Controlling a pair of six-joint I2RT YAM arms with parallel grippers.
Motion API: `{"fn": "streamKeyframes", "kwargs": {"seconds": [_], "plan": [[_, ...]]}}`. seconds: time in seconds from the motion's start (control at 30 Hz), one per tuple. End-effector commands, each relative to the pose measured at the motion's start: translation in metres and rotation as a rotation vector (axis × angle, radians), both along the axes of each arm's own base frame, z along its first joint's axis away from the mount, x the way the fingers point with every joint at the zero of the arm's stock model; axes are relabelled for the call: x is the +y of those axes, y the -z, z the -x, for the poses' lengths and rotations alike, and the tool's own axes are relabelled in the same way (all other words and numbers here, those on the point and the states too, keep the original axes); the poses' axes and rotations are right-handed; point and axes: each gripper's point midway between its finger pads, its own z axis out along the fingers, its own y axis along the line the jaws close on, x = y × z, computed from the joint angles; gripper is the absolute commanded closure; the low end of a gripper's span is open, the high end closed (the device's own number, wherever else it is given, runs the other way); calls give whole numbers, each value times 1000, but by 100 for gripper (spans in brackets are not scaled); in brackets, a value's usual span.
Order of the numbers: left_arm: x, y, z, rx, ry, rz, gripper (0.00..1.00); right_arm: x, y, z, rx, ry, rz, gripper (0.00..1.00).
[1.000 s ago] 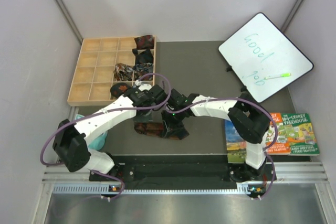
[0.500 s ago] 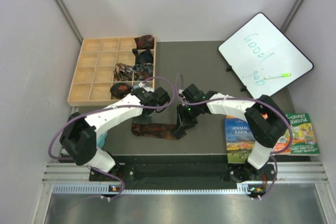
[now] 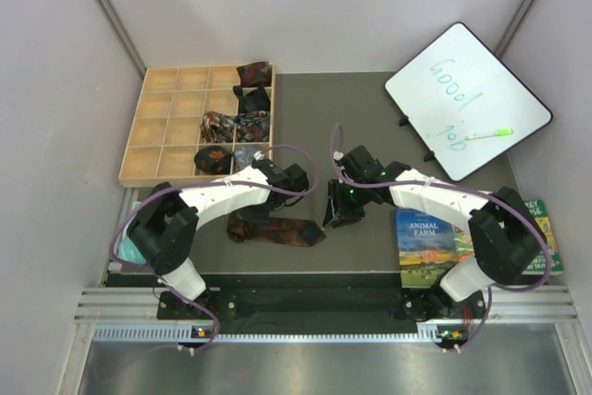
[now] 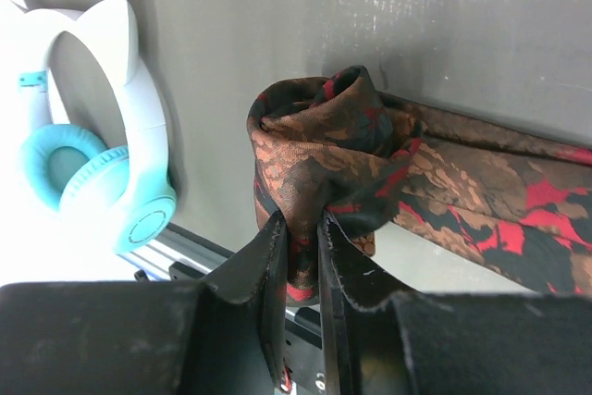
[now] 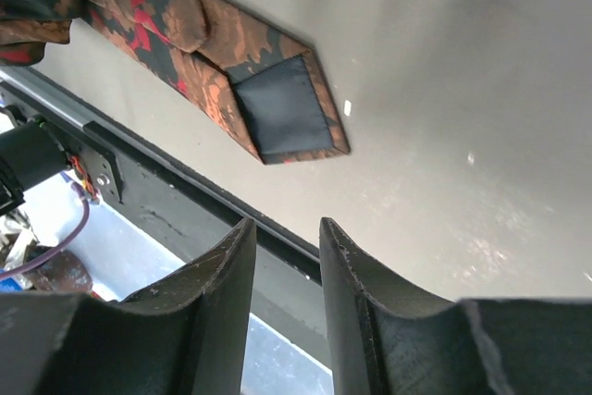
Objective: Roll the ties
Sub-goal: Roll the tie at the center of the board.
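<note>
A long dark tie [image 3: 282, 230] with rust-orange and red print lies flat on the grey mat. Its left end is curled into a small roll [image 4: 324, 131]. My left gripper [image 3: 248, 217] is shut on that roll, and in the left wrist view its fingertips [image 4: 298, 228] pinch the fabric. My right gripper [image 3: 335, 215] hovers just right of the tie's wide tip [image 5: 282, 113], which shows its dark lining. This gripper [image 5: 287, 233] is open and holds nothing. Several rolled ties [image 3: 252, 97] sit in the wooden tray [image 3: 166, 127].
White and teal cat-ear headphones [image 4: 102, 164] lie left of the mat. A whiteboard [image 3: 467, 99] with a green marker [image 3: 488, 135] leans at the back right. Picture books [image 3: 427, 245] lie under the right arm. The metal table rail [image 3: 314, 298] runs along the near edge.
The right gripper has let go of the tie's wide end, opened a little and moved away to the right. The tie now lies stretched out. The left gripper keeps its grip on the rolled end.
</note>
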Motion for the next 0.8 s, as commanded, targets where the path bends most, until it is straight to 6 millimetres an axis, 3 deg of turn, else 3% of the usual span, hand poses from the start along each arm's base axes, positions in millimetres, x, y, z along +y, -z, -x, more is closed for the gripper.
{"fn": "streamKeyframes", "kwargs": {"seconds": [0.0, 0.13, 0.2, 0.27, 0.43, 0.63, 0.77], "plan": [[6, 3, 1, -15, 4, -95, 91, -11, -15, -4, -60, 25, -3, 65], [-2, 10, 3, -15, 23, -140, 87, -13, -22, -4, -73, 30, -10, 65], [-7, 16, 5, -4, 34, -152, 81, -13, -26, -5, -79, 32, -12, 65], [-16, 19, 6, -8, 51, -147, 68, -15, -29, -5, -86, 36, -7, 65], [-32, 18, 8, -1, 77, -103, 51, -20, -40, -5, -104, 48, 1, 64], [-50, -5, 4, -28, 112, 21, 25, -21, -58, -10, -136, 53, 2, 64], [-62, -27, 4, -55, 120, 130, 18, -19, -71, -12, -146, 57, -8, 64]]}}
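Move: The tie's roll is pinched in the left hand, its middle about 1 cm back and 1 cm left of the fingertips and some 3 cm below. The tie's dark tip lies about 17 cm right of that hand and 3 cm back, the headphones some 24 cm left and 1 cm back, and a grey rolled tie in the tray about 16 cm ahead and 1 cm right. From the open right hand the roll is roughly 23 cm left and 1 cm back. Down by about 2.5 cm goes the left hand, bringing the pinched roll onto the board; then its fingers spread wide to let go and it slides some 4 cm to the right, back towards the tie's flat length, beginning to lift at the end. The right hand, empty and part-open, rises about 3.5 cm and drifts 2 cm right, away from the dark tip. ##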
